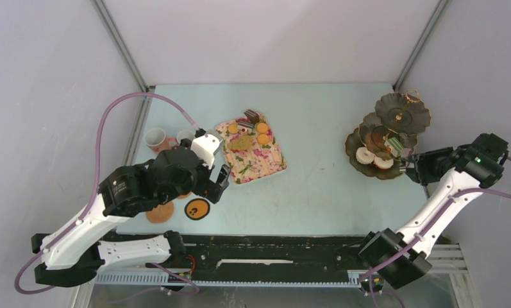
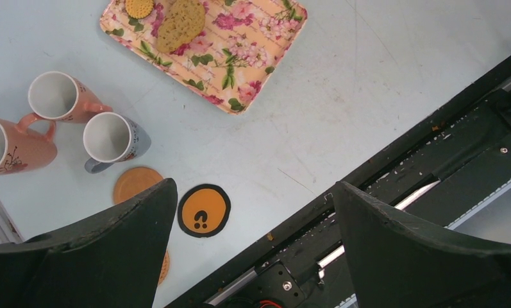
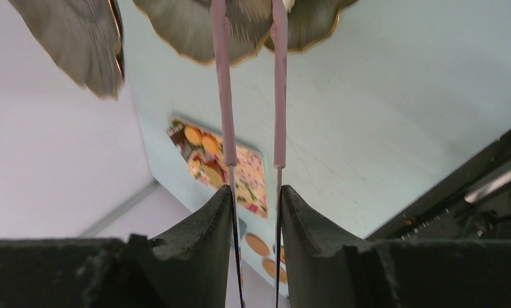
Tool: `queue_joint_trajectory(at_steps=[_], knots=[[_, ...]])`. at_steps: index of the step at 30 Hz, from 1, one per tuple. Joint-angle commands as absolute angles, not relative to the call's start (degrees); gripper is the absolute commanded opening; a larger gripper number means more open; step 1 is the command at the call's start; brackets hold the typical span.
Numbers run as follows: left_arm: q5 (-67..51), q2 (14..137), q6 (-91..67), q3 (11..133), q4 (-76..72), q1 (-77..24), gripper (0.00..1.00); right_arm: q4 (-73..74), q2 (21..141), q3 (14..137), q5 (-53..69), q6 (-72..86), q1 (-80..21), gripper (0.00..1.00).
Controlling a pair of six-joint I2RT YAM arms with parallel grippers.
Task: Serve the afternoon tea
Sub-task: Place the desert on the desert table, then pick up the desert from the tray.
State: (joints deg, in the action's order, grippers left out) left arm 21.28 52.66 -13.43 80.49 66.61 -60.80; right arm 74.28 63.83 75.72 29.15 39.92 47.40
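Note:
The dark three-tier stand [image 1: 401, 114] stands at the right, with two small donuts [image 1: 366, 155] and a green-striped piece [image 1: 394, 147] on its lower tiers. My right gripper [image 1: 411, 164] [image 3: 256, 190] is shut on the pink tongs [image 3: 222, 83], whose two arms reach apart to the stand's scalloped rim [image 3: 188, 29]; their tips are cut off from view. Biscuits [image 2: 181, 24], orange macarons [image 1: 263, 128] and cake slices [image 1: 251, 117] lie on the floral tray [image 1: 268, 163]. My left gripper [image 1: 218, 186] [image 2: 254, 187] hangs open and empty above the coasters [image 2: 203, 210]. Two pink mugs [image 2: 59, 96] and a grey mug [image 2: 113, 137] stand beside them.
The black rail [image 1: 265, 253] of the arm mounts runs along the table's near edge, right below my left gripper. Plain orange coasters [image 1: 159, 212] lie near that edge. White walls close the table [image 1: 317, 192] at the back and sides.

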Motion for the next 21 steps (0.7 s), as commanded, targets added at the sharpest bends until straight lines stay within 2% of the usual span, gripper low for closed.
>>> queue_joint_trajectory(at_steps=[1, 3, 5, 9, 12, 16, 21], knots=[[22.6, 51.9, -12.4, 83.4, 65.3, -62.1, 0.98, 82.7, 60.2, 76.6, 33.8, 33.5, 44.0, 0.34], [23.2, 51.9, -12.4, 83.6, 65.3, -62.4, 0.98, 84.9, 58.5, 76.4, 33.7, 33.8, 36.9, 0.34], [25.0, 52.2, -13.0, 84.1, 65.4, -62.4, 0.98, 83.7, 55.5, 74.7, 32.3, 39.0, 24.4, 0.33], [29.1, 54.4, -14.6, 87.8, 66.8, -62.3, 0.98, 65.0, 49.6, 68.9, 23.8, 60.2, -8.0, 0.31], [31.2, 55.2, -15.9, 90.0, 67.9, -61.9, 0.98, 52.0, 54.9, 66.4, 17.1, 68.2, -26.2, 0.31], [30.7, 54.2, -17.8, 90.9, 68.2, -58.5, 0.98, 38.7, 70.0, 69.5, 17.5, 66.2, -36.3, 0.33], [25.9, 52.9, -20.1, 90.9, 67.8, -49.6, 0.98, 29.3, 89.7, 77.5, 23.2, 55.4, -37.4, 0.37]])
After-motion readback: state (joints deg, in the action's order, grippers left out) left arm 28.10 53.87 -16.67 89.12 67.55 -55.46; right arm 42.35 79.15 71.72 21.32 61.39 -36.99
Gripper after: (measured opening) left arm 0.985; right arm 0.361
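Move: Ahead and well to the left of the right hand, which still has the pink-tipped tongs in its grip, lies the flowered tray, about 45 cm left, 21 cm forward and 23 cm below. On it the oval biscuit is roughly 49 cm left and 24 cm ahead, the orange biscuits 40 cm left and 28 cm ahead. The tiered stand is some 17 cm ahead, 3 cm right and 12 cm below. From the left hand the tray is about 27 cm ahead, 7 cm right and 28 cm below. Sweeping fast to the left, the right hand carries the tongs some 36 cm from the stand to the flowered tray, drawing back about 6 cm on the way, then reaching forward again and sinking a little at the end. It turns about 65 degrees counter-clockwise, its part-open grip on the tongs kept. The open left hand rises 5 cm, easing forward and left. ##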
